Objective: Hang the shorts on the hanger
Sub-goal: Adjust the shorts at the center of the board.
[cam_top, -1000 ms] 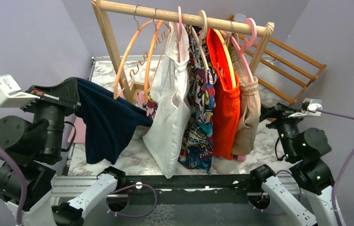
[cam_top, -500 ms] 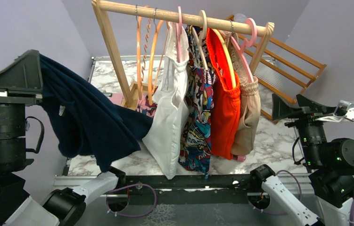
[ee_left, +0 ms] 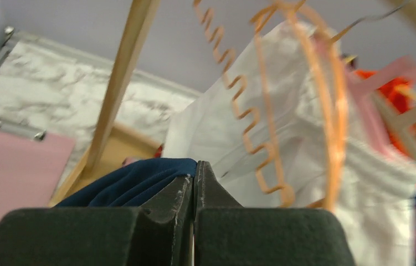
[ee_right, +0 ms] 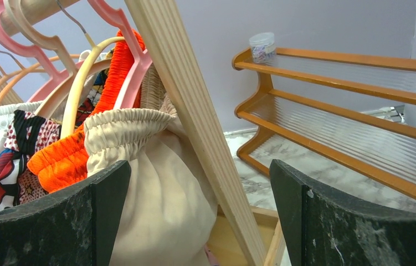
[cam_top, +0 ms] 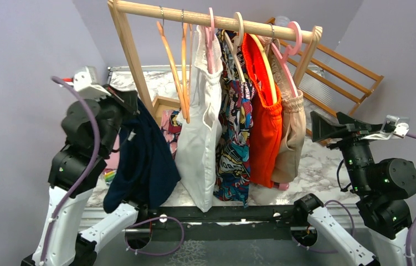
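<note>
The dark navy shorts [cam_top: 145, 160] hang in a long fold from my left gripper [cam_top: 131, 103], just left of the rack's left post. In the left wrist view my left gripper [ee_left: 195, 166] is shut, with the navy shorts [ee_left: 131, 183] pinched at the tip. Two thin orange-tan hangers [cam_top: 171, 69] hang bare side by side on the rail, right of the shorts; the nearer hanger [ee_left: 334, 111] curves up ahead of the jaws. My right gripper [cam_top: 321, 127] stands open with nothing in it, right of the rack; through its jaws [ee_right: 198, 166] the rack's right post shows.
The wooden rail [cam_top: 216, 21] carries white shorts [cam_top: 203, 127], patterned ones [cam_top: 233, 144], bright orange ones [cam_top: 263, 127] and beige ones [cam_top: 294, 133] on pink, cream and yellow hangers. A slatted wooden shelf [cam_top: 341, 72] leans at the back right. A pink board [ee_left: 17, 166] lies on the marble table [cam_top: 327, 160].
My left arm has swung in from the far left toward the rack, and the shorts now hang straight down. The bare hangers have swung. My right gripper has risen and stays open.
</note>
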Controlling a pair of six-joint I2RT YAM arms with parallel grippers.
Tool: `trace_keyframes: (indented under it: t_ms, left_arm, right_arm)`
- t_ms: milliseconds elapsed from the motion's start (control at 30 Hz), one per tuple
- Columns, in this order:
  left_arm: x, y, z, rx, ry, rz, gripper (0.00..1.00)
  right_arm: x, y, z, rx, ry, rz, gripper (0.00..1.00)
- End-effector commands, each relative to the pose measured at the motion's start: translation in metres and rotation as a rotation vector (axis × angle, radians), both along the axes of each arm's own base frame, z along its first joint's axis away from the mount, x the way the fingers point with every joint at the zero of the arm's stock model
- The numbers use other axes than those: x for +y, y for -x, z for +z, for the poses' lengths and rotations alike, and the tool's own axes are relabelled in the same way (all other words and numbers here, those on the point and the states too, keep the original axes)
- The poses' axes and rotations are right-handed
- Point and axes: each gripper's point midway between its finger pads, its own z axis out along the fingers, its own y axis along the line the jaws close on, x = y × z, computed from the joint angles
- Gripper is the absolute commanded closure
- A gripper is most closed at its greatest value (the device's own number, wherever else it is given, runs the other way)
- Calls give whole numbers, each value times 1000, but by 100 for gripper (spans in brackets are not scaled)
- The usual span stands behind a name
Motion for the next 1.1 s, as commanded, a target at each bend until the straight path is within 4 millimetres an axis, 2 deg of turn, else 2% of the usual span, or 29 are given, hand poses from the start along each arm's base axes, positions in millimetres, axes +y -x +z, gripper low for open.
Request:
trace_keyframes:
  t_ms: [0,100,200,333,400,467,600,667,767,900,1067]
  left_arm:
    - [40,21,-4,-57,-47,154,100]
    - [45,11,-42,39,-128,193,100]
    - [38,4,-100,148,-147,182,100]
    - [30,5,-169,263,-137,152,98]
    - [27,7,-194,303,-129,140,84]
    - [25,9,-210,328,-120,127,64]
    - [23,10,-224,345,-119,119,30]
    - [25,9,-225,345,-132,127,21]
    - [29,8,-225,339,-152,148,20]
    - [30,5,-227,326,-173,152,20]
    - [32,4,-232,327,-191,161,22]
  right_arm:
    - [-5,4,6,-28,-4,-17,3]
    - [3,-5,-2,9,13,3,3]
    - [10,-14,-21,76,16,15,3]
    - [12,-18,-29,93,28,13,3]
    - [10,-20,-31,95,38,2,3]
    - [9,-22,-35,106,49,-9,3]
    - [0,-32,-58,187,82,-84,4]
    - [-4,-36,-71,241,99,-114,4]
    - [2,-41,-85,255,105,-98,4]
    - [23,-50,-98,249,81,-12,5]
    - [43,-59,-94,190,40,67,5]
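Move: The left hand, shut on the navy shorts, holds them above their clear patch of marble board, which is about straight below by roughly 44 cm. The pink clipboard lies some 12 cm ahead and 18 cm left of that patch; the bare wooden hangers hang level with the hand, about 9 cm ahead and 11 cm right. From the wide-open right hand the patch is roughly 52 cm left, 5 cm ahead and 40 cm down. Left hand lowers the shorts some 24 cm towards the board and lets go; right sinks 12 cm, easing forward. ##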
